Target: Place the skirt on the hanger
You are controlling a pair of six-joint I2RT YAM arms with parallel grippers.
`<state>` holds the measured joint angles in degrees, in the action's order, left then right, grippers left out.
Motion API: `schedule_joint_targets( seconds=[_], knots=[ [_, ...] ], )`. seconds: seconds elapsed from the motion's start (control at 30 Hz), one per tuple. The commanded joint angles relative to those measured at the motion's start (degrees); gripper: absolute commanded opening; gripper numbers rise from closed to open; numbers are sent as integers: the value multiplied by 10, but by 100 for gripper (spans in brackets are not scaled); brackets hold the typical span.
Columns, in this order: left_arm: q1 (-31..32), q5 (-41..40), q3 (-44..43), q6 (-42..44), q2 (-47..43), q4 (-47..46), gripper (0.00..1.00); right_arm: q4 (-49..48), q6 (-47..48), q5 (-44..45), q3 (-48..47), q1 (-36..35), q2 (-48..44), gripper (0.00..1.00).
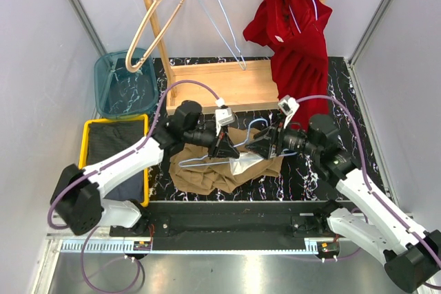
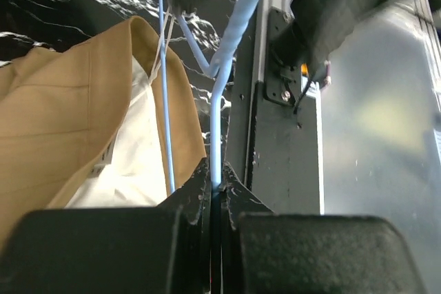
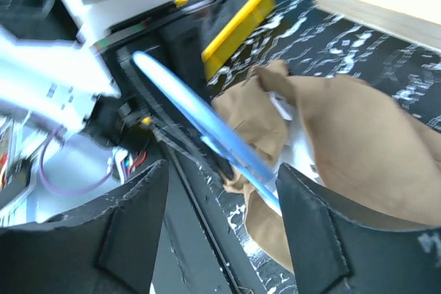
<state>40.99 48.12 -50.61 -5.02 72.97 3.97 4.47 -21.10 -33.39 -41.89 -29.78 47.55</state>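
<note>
The tan skirt with its white lining lies crumpled on the black marbled table between the two arms. My left gripper is shut on the wire of a light blue hanger just above the skirt. In the left wrist view the hanger runs straight up out of the gripper, with the skirt to the left. My right gripper faces the left one, close to it. In the right wrist view that gripper is open, the hanger crosses the gap untouched, and the skirt lies behind it.
A wooden rack at the back carries a wooden hanger, a blue wire hanger and a red dress. A teal basket and a yellow bin of dark cloth stand at the left.
</note>
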Motion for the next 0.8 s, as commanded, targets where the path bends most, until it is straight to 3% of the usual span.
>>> schedule_joint_targets(
  seconds=[0.0,0.2,0.4,0.67,0.77],
  knots=[
    [1,89,-71,87,52,75,0,-117,42,-83,33,-11,6,73],
    [1,152,-105,105,89,90,0,-168,61,-63,66,-12,19,71],
    [-1,171,-122,127,105,110,0,-178,67,-53,80,-12,40,43],
    [-28,182,-135,138,111,116,0,-174,69,-50,95,-15,24,40],
    [-32,194,-146,140,121,117,0,-175,68,-51,87,-18,33,30]
  ],
)
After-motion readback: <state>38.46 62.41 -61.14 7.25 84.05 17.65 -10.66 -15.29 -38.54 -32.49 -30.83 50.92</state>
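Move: The blue hanger's neck, its twisted part under the hook, sits about 4 cm below the open right gripper and 2 cm to its left, straight ahead 0; the hook curls roughly 3 cm ahead, 3 cm right and 2 cm above that gripper. The tan skirt's white lining is some 3 cm back, 2 cm left and 17 cm below. From the left gripper, already pinching the hanger, the neck is about 6 cm right, 1 cm ahead and 1 cm higher. Lower the right gripper about 4 cm and ease it slightly left, tipping its fingers up a little, so they come down either side of the hanger's neck; narrow them to roughly half their gap as they straddle the wire, without shutting fully. Keep the left gripper's pinch on the hanger and turn it some 15 degrees clockwise, dipping it a centimetre or so and easing part way back up. ##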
